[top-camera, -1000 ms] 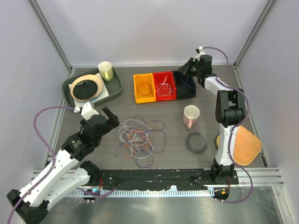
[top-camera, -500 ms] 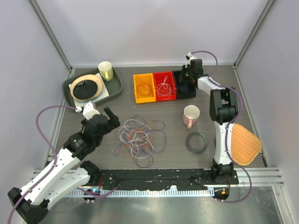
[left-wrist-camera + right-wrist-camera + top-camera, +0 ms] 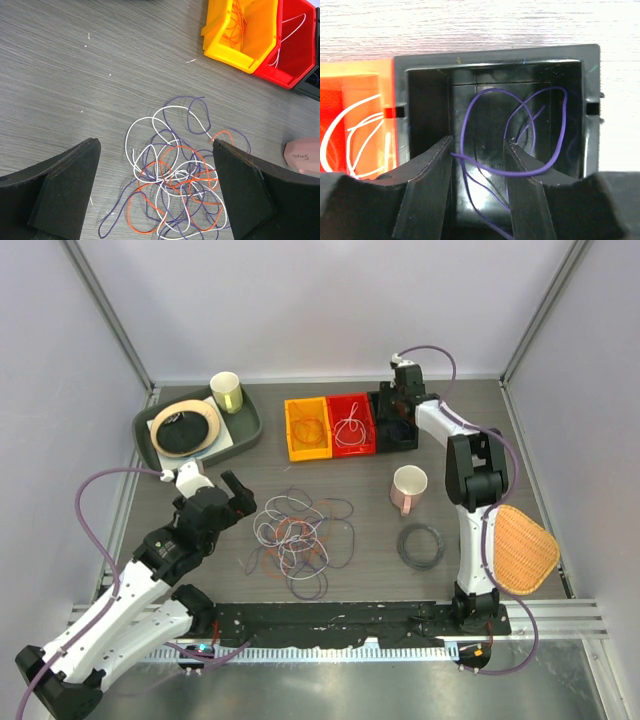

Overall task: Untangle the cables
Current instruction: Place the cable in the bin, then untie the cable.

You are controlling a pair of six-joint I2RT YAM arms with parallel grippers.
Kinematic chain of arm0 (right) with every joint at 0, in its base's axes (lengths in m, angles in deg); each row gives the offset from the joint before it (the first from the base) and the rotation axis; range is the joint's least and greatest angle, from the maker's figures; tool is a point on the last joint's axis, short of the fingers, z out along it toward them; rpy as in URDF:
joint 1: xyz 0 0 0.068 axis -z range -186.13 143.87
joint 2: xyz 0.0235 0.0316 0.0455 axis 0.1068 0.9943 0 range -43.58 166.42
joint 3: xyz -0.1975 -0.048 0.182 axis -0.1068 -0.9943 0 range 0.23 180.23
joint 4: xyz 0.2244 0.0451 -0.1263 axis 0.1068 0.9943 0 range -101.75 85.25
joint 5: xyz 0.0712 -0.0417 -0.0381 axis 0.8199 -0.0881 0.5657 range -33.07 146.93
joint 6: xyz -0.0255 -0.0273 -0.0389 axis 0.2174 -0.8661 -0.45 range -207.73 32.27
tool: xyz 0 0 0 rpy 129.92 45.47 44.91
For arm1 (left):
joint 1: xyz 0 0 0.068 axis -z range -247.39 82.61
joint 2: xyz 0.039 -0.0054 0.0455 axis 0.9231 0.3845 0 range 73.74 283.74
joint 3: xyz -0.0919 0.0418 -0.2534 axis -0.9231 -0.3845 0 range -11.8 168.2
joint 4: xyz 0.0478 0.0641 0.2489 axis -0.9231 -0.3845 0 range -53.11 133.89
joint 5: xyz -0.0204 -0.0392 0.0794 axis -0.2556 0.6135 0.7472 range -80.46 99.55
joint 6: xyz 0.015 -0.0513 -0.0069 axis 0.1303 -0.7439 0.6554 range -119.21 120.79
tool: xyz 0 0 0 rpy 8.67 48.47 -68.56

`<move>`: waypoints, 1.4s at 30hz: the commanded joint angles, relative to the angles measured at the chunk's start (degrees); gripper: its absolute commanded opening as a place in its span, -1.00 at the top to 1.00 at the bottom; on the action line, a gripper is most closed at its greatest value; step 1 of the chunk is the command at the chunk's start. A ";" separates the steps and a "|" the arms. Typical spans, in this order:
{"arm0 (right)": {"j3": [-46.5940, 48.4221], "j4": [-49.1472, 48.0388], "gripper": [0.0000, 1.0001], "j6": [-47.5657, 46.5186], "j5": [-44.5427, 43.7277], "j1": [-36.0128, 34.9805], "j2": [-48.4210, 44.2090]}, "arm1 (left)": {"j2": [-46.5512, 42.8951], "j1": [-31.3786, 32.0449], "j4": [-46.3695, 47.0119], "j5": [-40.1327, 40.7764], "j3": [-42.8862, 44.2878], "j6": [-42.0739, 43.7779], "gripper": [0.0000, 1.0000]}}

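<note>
The cables (image 3: 300, 538) lie in a tangle of white, orange and purple loops on the table's middle; the left wrist view shows the tangle (image 3: 180, 185) from close above. My left gripper (image 3: 232, 492) hangs open just left of the tangle, which spreads below and between its fingers (image 3: 154, 145). My right gripper (image 3: 398, 415) is over the black bin (image 3: 400, 432), jaws apart. In the right wrist view a purple cable (image 3: 515, 174) lies loose across the gap between the fingers (image 3: 477, 144), inside the black bin (image 3: 495, 62).
An orange bin (image 3: 308, 430) holds orange wire and a red bin (image 3: 353, 425) holds white wire, both left of the black one. A pink mug (image 3: 409, 489), a black cord ring (image 3: 421, 546), a woven mat (image 3: 524, 550) and a tray (image 3: 245, 430) with a cup (image 3: 227, 392) stand around.
My right gripper came down over the black bin and its jaws parted, leaving the purple cable in the bin. The left arm barely moved.
</note>
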 commanded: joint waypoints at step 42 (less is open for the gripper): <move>-60.04 -36.16 -0.93 -25.62 6.04 -45.82 -47.73 | 1.61 -0.19 2.08 -19.31 -13.64 -10.52 -0.99</move>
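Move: Roughly 34 cm back and 23 cm to the left of the right hand, and some 7 cm lower, lies the cable tangle. That hand is still in the black bin, whose middle is about 4 cm below it; the red bin sits about 9 cm to its left and the pink mug some 19 cm back and 2 cm to its right. From the left hand the tangle is about 11 cm to the right, barely 1 cm ahead and 18 cm below. Lifting its fingers off the purple cable while they spread from half open to wide, the right hand rises about 17 cm out of the black bin, then sweeps back and left and finally down over the cable tangle, turning some 60 degrees counter-clockwise. The left hand, still wide open, sinks about 10 cm, shifting right and a little back towards the tangle, and tips down about 20 degrees. ##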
